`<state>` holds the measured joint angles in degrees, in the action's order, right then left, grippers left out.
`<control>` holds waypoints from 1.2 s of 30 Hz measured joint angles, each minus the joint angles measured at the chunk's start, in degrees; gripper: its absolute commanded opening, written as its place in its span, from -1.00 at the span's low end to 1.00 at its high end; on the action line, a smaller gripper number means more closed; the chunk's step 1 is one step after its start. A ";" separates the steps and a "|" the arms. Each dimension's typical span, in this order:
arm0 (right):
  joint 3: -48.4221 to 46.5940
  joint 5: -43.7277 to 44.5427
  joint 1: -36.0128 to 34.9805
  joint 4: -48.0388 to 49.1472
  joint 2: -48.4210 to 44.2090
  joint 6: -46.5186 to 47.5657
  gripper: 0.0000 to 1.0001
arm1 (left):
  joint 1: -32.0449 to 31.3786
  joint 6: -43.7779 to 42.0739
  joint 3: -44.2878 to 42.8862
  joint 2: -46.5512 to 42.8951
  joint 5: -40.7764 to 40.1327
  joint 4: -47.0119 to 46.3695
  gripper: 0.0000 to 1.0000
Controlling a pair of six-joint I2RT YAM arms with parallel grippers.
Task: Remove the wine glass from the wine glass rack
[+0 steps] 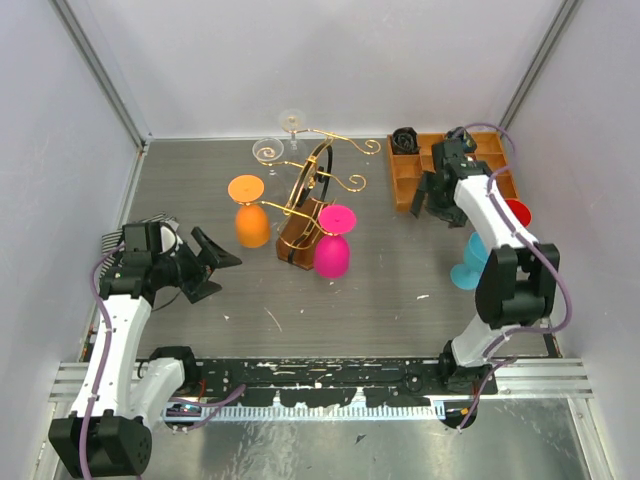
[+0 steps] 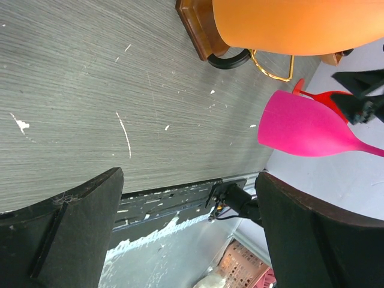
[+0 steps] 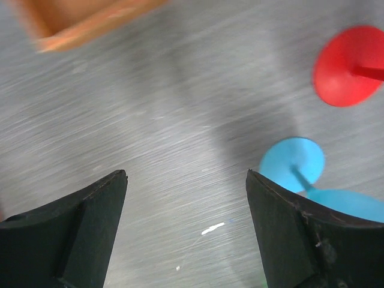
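The wine glass rack [image 1: 308,200] is a gold curly-wire stand on a brown wooden base, in the middle of the table. An orange wine glass [image 1: 250,218] hangs upside down on its left and a pink wine glass [image 1: 333,248] on its right. Two clear glasses [image 1: 268,150] hang at its far arms. My left gripper [image 1: 213,265] stands open left of the rack and holds nothing. Its wrist view shows the orange glass [image 2: 300,24], the pink glass [image 2: 306,129] and the rack base [image 2: 201,27] beyond the open gripper [image 2: 189,180]. My right gripper [image 1: 424,203] hangs open and empty by the tray.
An orange compartmented wooden tray [image 1: 408,172] sits at the back right. A blue glass [image 1: 468,265] and a red glass [image 1: 517,212] stand on the table beside the right arm. The right wrist view shows the blue glass's foot [image 3: 292,163] and the red glass's foot [image 3: 345,66].
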<state>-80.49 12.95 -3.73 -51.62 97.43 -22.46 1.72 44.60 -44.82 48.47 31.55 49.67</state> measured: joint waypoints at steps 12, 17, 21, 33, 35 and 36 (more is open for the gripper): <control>-9.14 -11.30 -20.74 1.49 -22.82 -6.43 0.13 | 0.00 0.96 0.00 -0.83 -0.37 -0.07 0.96; -5.88 -16.70 -20.31 0.59 -27.30 -10.05 0.13 | 0.00 1.53 0.02 -0.92 -0.33 -0.28 0.97; -1.53 -21.24 -20.81 1.07 -27.32 -12.04 0.14 | 0.00 2.03 0.02 -0.92 -0.28 -0.81 0.97; 5.29 -27.61 -22.01 6.45 -28.39 -16.00 0.14 | 0.00 2.16 0.17 -0.94 -0.11 -0.96 0.97; 5.16 -27.26 -22.05 6.51 -28.74 -16.22 0.14 | 0.00 2.14 0.17 -0.94 -0.11 -0.96 0.97; 5.05 -26.95 -22.05 6.45 -28.89 -16.31 0.13 | 0.00 2.14 0.17 -0.94 -0.11 -0.96 0.97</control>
<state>-75.44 -14.00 -25.78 -45.17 68.53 -38.76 1.72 46.74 -44.64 47.53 31.44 48.71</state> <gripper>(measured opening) 0.572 0.984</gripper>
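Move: The pink wine glass hangs foot-up on the near right side of the rack, with its middle roughly 27 cm left of the right hand, 10 cm back and 7 cm higher. Behind it the rack's frame is some 32 cm left and 2 cm back. The blue glass just set down is 8 cm back and 6 cm right; the wooden tray's middle is 14 cm ahead and 9 cm right. From the left hand, the pink glass lies about 22 cm right and 5 cm ahead. Without clearly touching anything yet, the right hand heads for the hanging pink glass, leaving the blue one. It sweeps up and about 20 cm left, then draws back about 10 cm and sinks a little, ending some 16 cm higher. The wrist turns nearly 50 degrees so that the fingers point forward, left and down at the glass, and they narrow to a bit over half open. ##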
